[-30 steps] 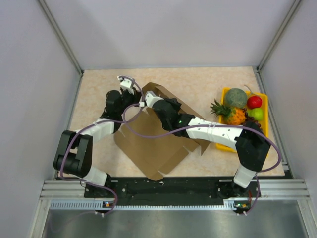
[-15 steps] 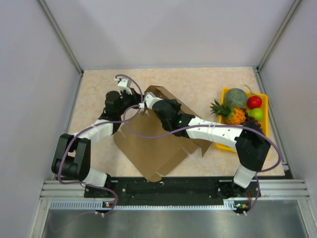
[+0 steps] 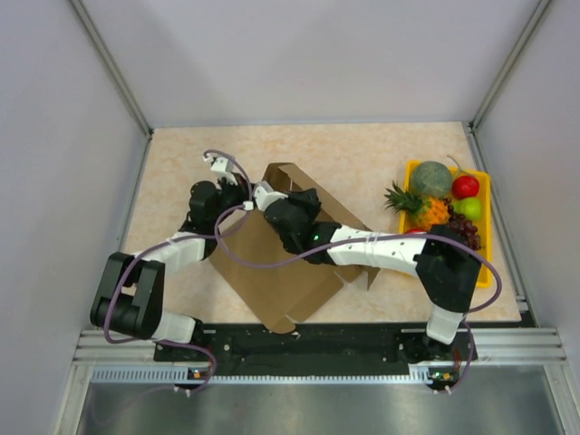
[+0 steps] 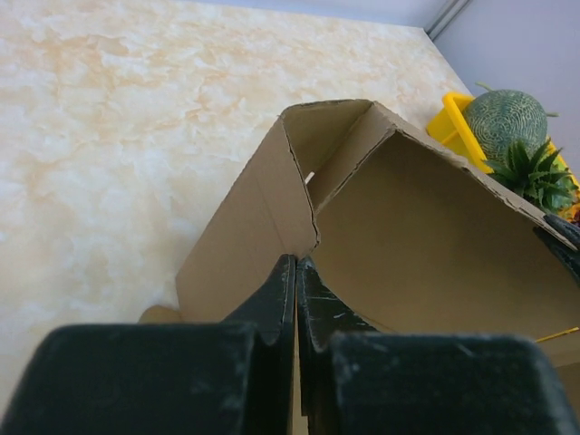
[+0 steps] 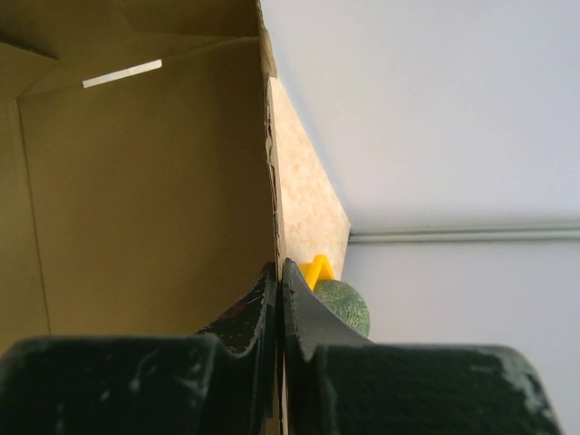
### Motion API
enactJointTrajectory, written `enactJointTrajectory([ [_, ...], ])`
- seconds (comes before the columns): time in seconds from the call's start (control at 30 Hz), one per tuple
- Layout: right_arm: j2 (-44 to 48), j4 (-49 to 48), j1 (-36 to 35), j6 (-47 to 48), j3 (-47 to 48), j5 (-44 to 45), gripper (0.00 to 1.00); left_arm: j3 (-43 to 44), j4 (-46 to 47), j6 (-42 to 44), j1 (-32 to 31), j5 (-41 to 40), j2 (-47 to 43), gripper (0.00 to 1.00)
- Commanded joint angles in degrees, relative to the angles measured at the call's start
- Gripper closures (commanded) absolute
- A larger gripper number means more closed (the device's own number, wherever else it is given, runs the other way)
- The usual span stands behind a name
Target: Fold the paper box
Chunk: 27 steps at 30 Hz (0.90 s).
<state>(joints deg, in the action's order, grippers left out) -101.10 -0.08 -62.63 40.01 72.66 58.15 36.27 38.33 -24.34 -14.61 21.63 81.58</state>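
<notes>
The paper box (image 3: 276,276) is a brown cardboard sheet lying partly flat on the table, with its far flaps lifted into an open corner (image 4: 337,136). My left gripper (image 3: 237,203) comes in from the left and is shut on a raised wall; in the left wrist view the fingertips (image 4: 297,265) pinch the cardboard edge just below a fold. My right gripper (image 3: 263,194) reaches across the box from the right. It is shut on another upright wall, whose thin edge (image 5: 271,181) runs down between the fingertips (image 5: 277,269).
A yellow tray (image 3: 487,227) at the right edge of the table holds a melon (image 3: 434,178), a pineapple, a red fruit and grapes. Grey walls enclose the table on three sides. The right forearm (image 3: 372,246) lies over the box's right half.
Both grippers have shifted a little toward the near edge, carrying the raised flaps with them. The right arm still lies across the box and hides part of the tray's near end.
</notes>
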Motion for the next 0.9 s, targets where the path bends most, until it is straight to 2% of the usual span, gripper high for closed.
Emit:
enactJointTrajectory([
  [0.0,-3.84,-11.76,-3.28,5.13,-3.92,4.77,1.00,-2.78,3.59,-3.60,-0.33,3.07,-1.16,1.00],
  [0.07,-4.45,-19.12,-4.16,8.40,-7.43,5.22,1.00,-3.66,5.26,-4.92,-0.33,3.33,-0.81,1.00],
  [0.23,-4.55,-29.44,-6.36,16.41,-12.80,6.01,1.00,-4.45,7.37,-7.03,-0.33,4.83,0.16,1.00],
  [0.43,-3.49,-26.83,-6.45,14.40,-13.95,3.99,1.00,-6.04,10.28,-10.38,0.02,7.02,0.60,1.00],
  [0.47,-3.40,-26.91,-6.36,14.22,-14.04,3.47,1.00,-6.30,9.93,-10.64,0.80,7.37,0.25,0.98],
  [0.6,-1.91,-23.04,-6.36,10.27,-14.13,1.27,1.00,-8.58,9.75,-11.87,4.93,9.66,-3.26,0.72],
  [0.73,-2.52,-23.30,-6.28,10.18,-13.95,0.30,1.00,-10.43,6.51,-11.87,9.07,10.45,-8.00,0.64],
  [0.87,-2.26,-22.16,-5.84,9.04,-13.42,-0.66,1.00,-8.33,-0.76,-10.30,10.39,4.49,-9.16,0.64],
])
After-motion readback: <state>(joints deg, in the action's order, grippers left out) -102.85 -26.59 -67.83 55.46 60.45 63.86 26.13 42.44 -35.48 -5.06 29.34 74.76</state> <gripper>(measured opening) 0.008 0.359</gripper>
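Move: The left hand is shut at the paper box's left end flap, whose middle lies about 5 cm ahead, 1 cm to the right and 3 cm lower; the box's far corner is some 8 cm ahead and 5 cm to the right, about level. The right hand already pinches the top edge of the raised wall, whose middle is roughly 4 cm to its right, 1 cm back and 4 cm lower; the pineapple lies some 26 cm to the right, 2 cm back and 15 cm below. Still shut at the end flap, the left hand eases back about 2 cm, sinking slightly, then opens its fingers about a third, lets go of the flap and swings some 5 cm left away from it, with a slight roll that lowers its left side. The right hand keeps its pinch on the raised wall's edge, draws it back about 2.5 cm and down nearly 2 cm while its fingers tip up some 10 degrees, then all but stops and holds there. ##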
